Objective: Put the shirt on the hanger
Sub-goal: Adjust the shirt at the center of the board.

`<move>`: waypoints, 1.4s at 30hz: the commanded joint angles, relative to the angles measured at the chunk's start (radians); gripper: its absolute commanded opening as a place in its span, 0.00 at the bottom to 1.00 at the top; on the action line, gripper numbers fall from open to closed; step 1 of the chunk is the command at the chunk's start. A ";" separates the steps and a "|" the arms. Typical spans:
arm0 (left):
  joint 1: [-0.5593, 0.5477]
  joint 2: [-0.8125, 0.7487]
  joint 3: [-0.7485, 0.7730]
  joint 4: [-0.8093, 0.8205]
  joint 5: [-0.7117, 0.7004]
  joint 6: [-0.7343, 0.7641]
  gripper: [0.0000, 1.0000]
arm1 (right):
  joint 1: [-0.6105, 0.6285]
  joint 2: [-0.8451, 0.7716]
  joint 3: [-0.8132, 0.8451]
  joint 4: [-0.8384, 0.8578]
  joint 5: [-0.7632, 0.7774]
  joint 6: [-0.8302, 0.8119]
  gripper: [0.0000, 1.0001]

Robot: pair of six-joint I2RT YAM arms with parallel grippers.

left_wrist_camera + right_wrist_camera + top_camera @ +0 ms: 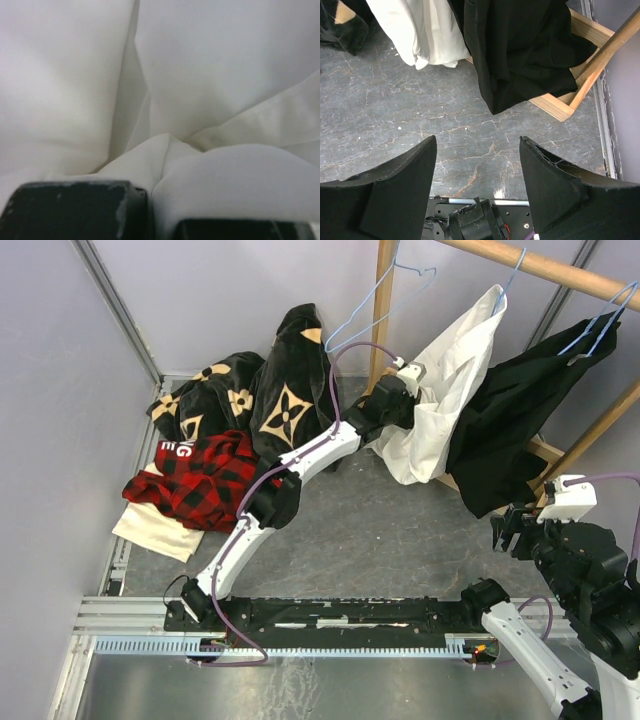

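Note:
The white shirt [455, 370] hangs from the wooden rail [545, 265], its top corner caught at the hook of a light-blue hanger [513, 270]. My left gripper [408, 392] reaches up to the shirt's left edge and is shut on a fold of its cloth. In the left wrist view white shirt cloth [200, 90] fills the frame, pinched between the dark fingertips of that gripper [152, 192]. An empty light-blue hanger [372, 302] hangs by the wooden post. My right gripper [514, 530] hovers low at the right, open and empty [477, 145], with a black garment's hem ahead of it.
A black garment [520, 420] hangs on another blue hanger [600, 325] right of the shirt. A black flower-marked garment [270, 390], a red plaid shirt [200, 480] and a cream cloth [160, 530] lie at the left. The rack's wooden foot [570, 100] is at the right.

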 commanded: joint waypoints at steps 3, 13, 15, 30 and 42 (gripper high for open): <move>0.000 0.083 0.078 0.271 0.084 -0.215 0.06 | -0.002 -0.015 0.040 -0.017 0.024 -0.006 0.75; 0.005 0.053 0.040 0.271 0.114 -0.198 0.62 | -0.003 -0.012 0.045 -0.017 0.012 -0.001 0.75; 0.010 -0.029 -0.042 0.265 0.074 -0.158 0.68 | -0.002 -0.013 0.043 -0.011 0.004 0.001 0.75; 0.000 -0.550 -0.580 0.242 -0.163 -0.024 0.99 | -0.002 0.007 0.080 0.003 0.016 -0.054 0.75; 0.000 -0.671 -0.945 0.340 -0.386 -0.042 0.99 | -0.002 0.005 0.032 0.007 -0.009 -0.041 0.75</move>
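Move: The left hand still pinches the white shirt's hanging lower end; the spot where it lets the cloth go lies about 4 cm to its right, 1 cm farther out and 2 cm lower. The stand's left post foot is some 12 cm to its left, 4 cm ahead and 12 cm below, and the black garment hangs roughly 18 cm to its right, 2 cm back and 8 cm higher. From the idle right hand the release spot is about 32 cm ahead, 14 cm left and 18 cm below. The left hand carries the pinched shirt end some 4 cm to the right while its fingertips tip up about 15 degrees, then dips a little and starts back left as the fingers spread wide and let go of the cloth. Fully open, it rises and backs away from the shirt, travelling about 17 cm left and 6 cm towards its base, turning counter-clockwise and peaking some 12 cm above where it began before sinking about 7 cm again. ##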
